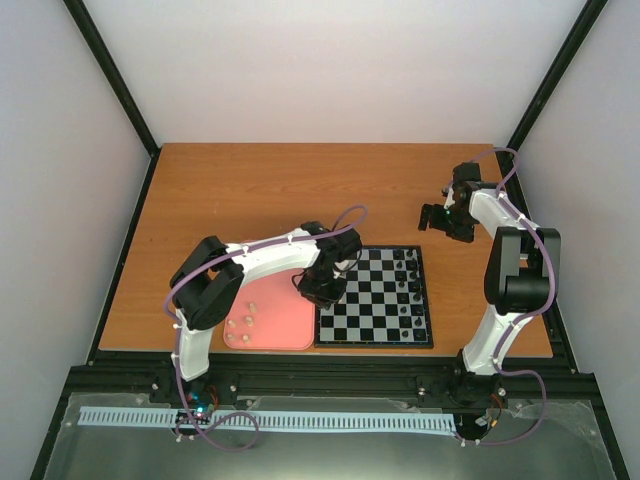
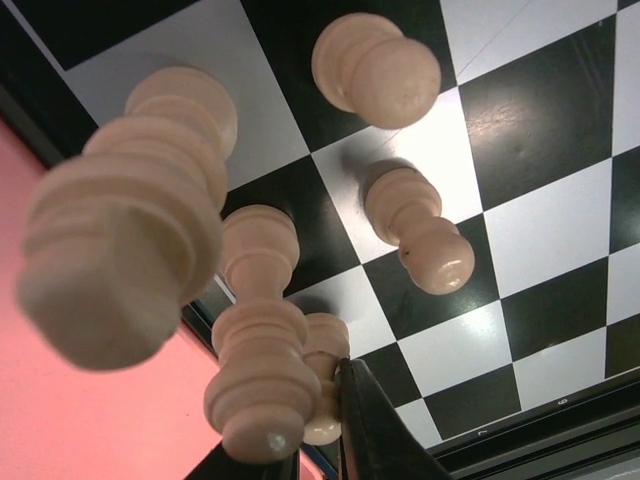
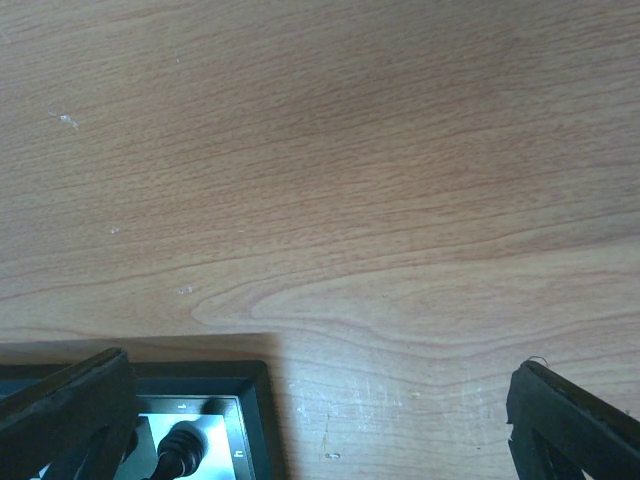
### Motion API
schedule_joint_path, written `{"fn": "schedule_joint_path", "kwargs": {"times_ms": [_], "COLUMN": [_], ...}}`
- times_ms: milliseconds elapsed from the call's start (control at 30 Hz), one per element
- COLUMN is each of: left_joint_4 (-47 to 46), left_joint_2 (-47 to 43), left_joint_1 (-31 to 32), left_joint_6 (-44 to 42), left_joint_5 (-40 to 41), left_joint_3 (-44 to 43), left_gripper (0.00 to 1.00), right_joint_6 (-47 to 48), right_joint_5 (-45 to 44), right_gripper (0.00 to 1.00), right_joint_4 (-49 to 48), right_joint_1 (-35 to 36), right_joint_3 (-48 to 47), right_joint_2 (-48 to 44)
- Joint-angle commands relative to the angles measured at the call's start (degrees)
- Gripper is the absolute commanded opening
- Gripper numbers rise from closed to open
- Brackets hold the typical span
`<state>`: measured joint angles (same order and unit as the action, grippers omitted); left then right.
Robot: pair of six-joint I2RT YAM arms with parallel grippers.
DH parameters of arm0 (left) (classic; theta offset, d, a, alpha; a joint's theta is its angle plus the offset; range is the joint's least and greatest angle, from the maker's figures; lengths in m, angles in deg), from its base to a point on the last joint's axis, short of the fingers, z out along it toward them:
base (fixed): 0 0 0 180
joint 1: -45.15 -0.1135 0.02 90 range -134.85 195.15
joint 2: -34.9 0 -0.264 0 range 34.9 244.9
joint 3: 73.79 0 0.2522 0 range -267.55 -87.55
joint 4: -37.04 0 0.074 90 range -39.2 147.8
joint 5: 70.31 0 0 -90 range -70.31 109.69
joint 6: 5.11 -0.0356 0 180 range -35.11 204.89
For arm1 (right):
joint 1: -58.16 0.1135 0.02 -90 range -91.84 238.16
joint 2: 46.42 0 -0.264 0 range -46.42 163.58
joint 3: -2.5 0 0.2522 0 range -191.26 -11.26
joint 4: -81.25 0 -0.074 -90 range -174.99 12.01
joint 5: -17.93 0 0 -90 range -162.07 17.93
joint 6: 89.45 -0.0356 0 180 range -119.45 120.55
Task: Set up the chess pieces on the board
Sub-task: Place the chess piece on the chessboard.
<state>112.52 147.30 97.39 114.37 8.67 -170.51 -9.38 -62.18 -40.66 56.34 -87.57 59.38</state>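
Note:
The board [image 1: 375,300] lies near the table's front, its far right corner [image 3: 245,400] showing in the right wrist view. My left gripper [image 1: 322,288] hangs low over the board's left edge, shut on a small cream-white pawn [image 2: 325,375] that rests against its dark right finger [image 2: 370,430]. Other cream chess pieces stand close by on the left files: a tall one [image 2: 260,370] in front of the pawn, a blurred large one [image 2: 120,230], and two more [image 2: 375,70] [image 2: 420,230]. Several cream pieces [image 1: 250,310] lie on the pink tray. My right gripper [image 1: 445,218] [image 3: 320,440] is open over bare wood.
The salmon-pink tray [image 1: 285,335] sits against the board's left side. Black pieces [image 1: 408,275] line the board's right files, one [image 3: 180,450] near the corner under my right gripper. Orange-brown table [image 1: 280,190] stretches behind, with black frame posts at the corners.

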Motion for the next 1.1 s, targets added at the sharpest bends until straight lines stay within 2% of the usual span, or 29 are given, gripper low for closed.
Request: {"fn": "schedule_joint_path", "kwargs": {"times_ms": [0,233,633,867,933,1000,1067], "left_joint_4": [0.17,0.11,0.12,1.70,2.92,4.05,5.56], "left_joint_2": [0.80,1.01,0.37,-2.37,-3.20,-4.64,-6.29], "left_joint_1": [0.77,0.83,0.81,0.84,0.84,0.84,0.81], "left_joint_6": [-1.60,-1.79,-2.40,-3.25,-3.49,-3.69,-3.85], "left_joint_5": [-0.71,-0.43,-0.43,0.34,0.42,0.96,2.30], "left_joint_3": [0.26,1.09,-0.38,-3.39,-4.70,-5.63,-6.44], "left_gripper": [0.01,0.06,0.25,0.45,0.52,0.63,0.69], "right_joint_6": [0.00,-0.11,0.08,0.24,0.34,0.38,0.51], "right_joint_5": [0.02,0.18,0.51,0.67,0.52,0.36,0.21], "right_gripper": [1.00,1.00,1.00,1.00,1.00,1.00,1.00], "right_joint_4": [-0.22,-0.30,-0.07,-0.05,0.05,0.13,0.12], "right_joint_1": [0.47,0.50,0.55,0.51,0.51,0.52,0.51], "right_joint_3": [-0.05,-0.06,-0.68,-0.76,-0.77,-0.72,-0.62], "right_joint_2": [0.63,0.97,1.93,1.99,1.86,1.58,1.31]}}
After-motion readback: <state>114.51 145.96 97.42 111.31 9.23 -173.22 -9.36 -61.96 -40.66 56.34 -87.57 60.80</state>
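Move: The left gripper holds the small white piece right over its goal, the light square third from the near end of the board's leftmost column, about 3 cm below the hand point. A tall white piece stands about 3 cm ahead, another some 6 cm ahead in the same column. The two pawns are 3 cm to the right, one 3 cm and one 6 cm ahead. From the right hand that square lies roughly 19 cm back, 25 cm left and 4 cm down. Keep the left gripper over the light square beside the tall piece, easing the small white piece down only about half a centimetre. Then spread the fingers from nearly shut to about two-thirds open to let go, and lift straight up some 2.5 cm off the piece, speeding up as the fingers clear it. ##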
